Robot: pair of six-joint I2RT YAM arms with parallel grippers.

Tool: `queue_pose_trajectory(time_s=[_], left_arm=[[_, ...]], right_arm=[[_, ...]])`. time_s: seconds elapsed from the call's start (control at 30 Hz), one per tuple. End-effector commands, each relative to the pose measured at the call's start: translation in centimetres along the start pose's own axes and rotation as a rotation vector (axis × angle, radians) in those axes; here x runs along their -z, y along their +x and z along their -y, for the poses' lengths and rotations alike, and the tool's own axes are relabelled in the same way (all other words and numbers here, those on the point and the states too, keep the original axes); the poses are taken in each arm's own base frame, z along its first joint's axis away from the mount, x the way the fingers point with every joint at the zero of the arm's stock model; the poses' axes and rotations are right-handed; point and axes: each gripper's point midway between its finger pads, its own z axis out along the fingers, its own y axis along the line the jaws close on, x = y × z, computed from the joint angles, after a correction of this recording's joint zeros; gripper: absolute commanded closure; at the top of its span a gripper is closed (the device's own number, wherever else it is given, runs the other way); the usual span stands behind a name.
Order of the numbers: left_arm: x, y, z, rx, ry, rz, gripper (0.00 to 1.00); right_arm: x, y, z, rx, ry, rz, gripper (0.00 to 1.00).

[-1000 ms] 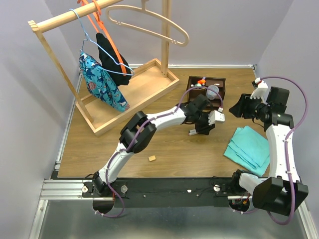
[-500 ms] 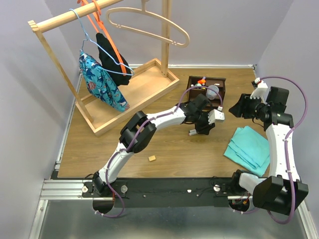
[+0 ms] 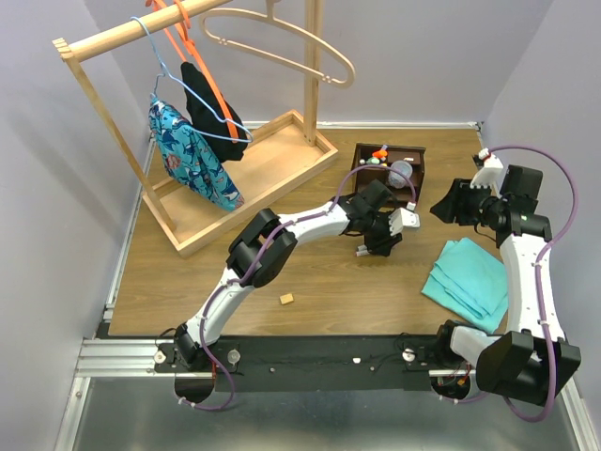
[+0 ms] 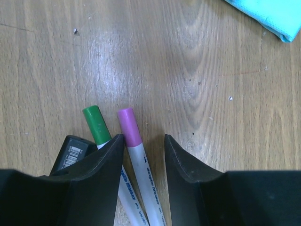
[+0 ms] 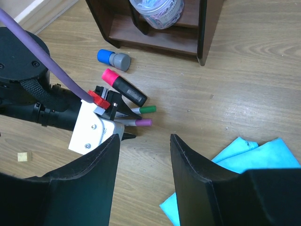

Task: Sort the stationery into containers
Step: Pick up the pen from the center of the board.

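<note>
In the left wrist view my left gripper (image 4: 143, 137) stands open low over the table, its jaws astride a purple-capped marker (image 4: 129, 127) lying flat. A green-capped marker (image 4: 97, 124) lies beside it, partly under the left finger, next to a black highlighter (image 4: 70, 153). My right gripper (image 5: 144, 139) hangs open and empty above the table, looking down on both markers, a pink-capped black highlighter (image 5: 123, 87) and a blue-capped grey item (image 5: 114, 59). The dark brown organizer (image 3: 390, 162) holds a cup of purple clips (image 5: 157, 10). A tan eraser cube (image 3: 286, 299) lies alone near the front.
A folded teal cloth (image 3: 470, 277) lies at the right, under the right arm. A pale wooden clothes rack (image 3: 239, 174) with hangers and garments fills the back left. Grey walls close in the table on three sides.
My left gripper has shifted very slightly back and left over the markers. The right arm has not moved.
</note>
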Motion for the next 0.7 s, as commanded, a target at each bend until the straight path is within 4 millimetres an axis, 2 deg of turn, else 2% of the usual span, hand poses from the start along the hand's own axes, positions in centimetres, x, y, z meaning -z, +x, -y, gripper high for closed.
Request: queue_pose_trajectory(time_s=[0.0,0.07,0.27,0.33,0.43,0.53,0.57,0.63,0.67], left_arm=[[-1.0,3.3,0.6,0.062,0.016,-0.07,0.54],[-1.1,4.0,0.8,0.072,0.022,-0.084,0.57],[-1.5,5.8,1.8,0.102,0.031,-0.14,0.74],[-1.3,5.8,2.2,0.115,0.041,-0.143,0.81],[-0.3,4.8,3.2,0.138,0.064,-0.124,0.87],[0.9,2.2,4.3,0.163,0.108,-0.071,0.96],[2.0,0.1,4.7,0.171,0.137,-0.055,0.96],[3.5,-2.8,5.1,0.181,0.182,-0.018,0.98],[5.3,-6.3,5.5,0.158,0.222,0.051,0.98]], right_arm=[[-0.2,0.4,0.2,-0.001,-0.006,-0.004,0.45],[-0.2,0.4,0.1,0.001,-0.007,-0.004,0.45],[-0.1,0.2,0.2,0.003,-0.001,-0.002,0.45],[0.0,-0.1,0.3,0.01,0.006,0.001,0.45],[0.2,-0.4,0.5,0.014,0.021,0.006,0.45],[0.4,-0.8,0.5,0.021,0.034,0.018,0.46],[0.5,-0.9,0.5,0.023,0.039,0.02,0.46],[0.9,-1.2,0.5,0.029,0.049,0.024,0.46],[1.1,-1.2,0.5,0.033,0.053,0.024,0.46]])
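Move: The purple-capped pen runs left-right between my open left fingers, which straddle it beside its cap. Its middle is about 4 cm to the left, level fore and aft, and 1 cm below. The green-capped pen lies about 2 cm farther out than the purple one, the pink-capped marker some 5 cm ahead and 5 cm left of my hand. From my right hand, the purple-capped pen is roughly 17 cm left, level fore and aft, and 18 cm below. I hold my left hand nearly still, low over the table, and close my fingers from about half open until they pinch the purple-capped pen where its cap meets the white barrel. Then, with the pen gripped, I draw back about 2 cm and a little left, away from the green-capped pen, just starting to rise and tilting the wrist a few degrees. ##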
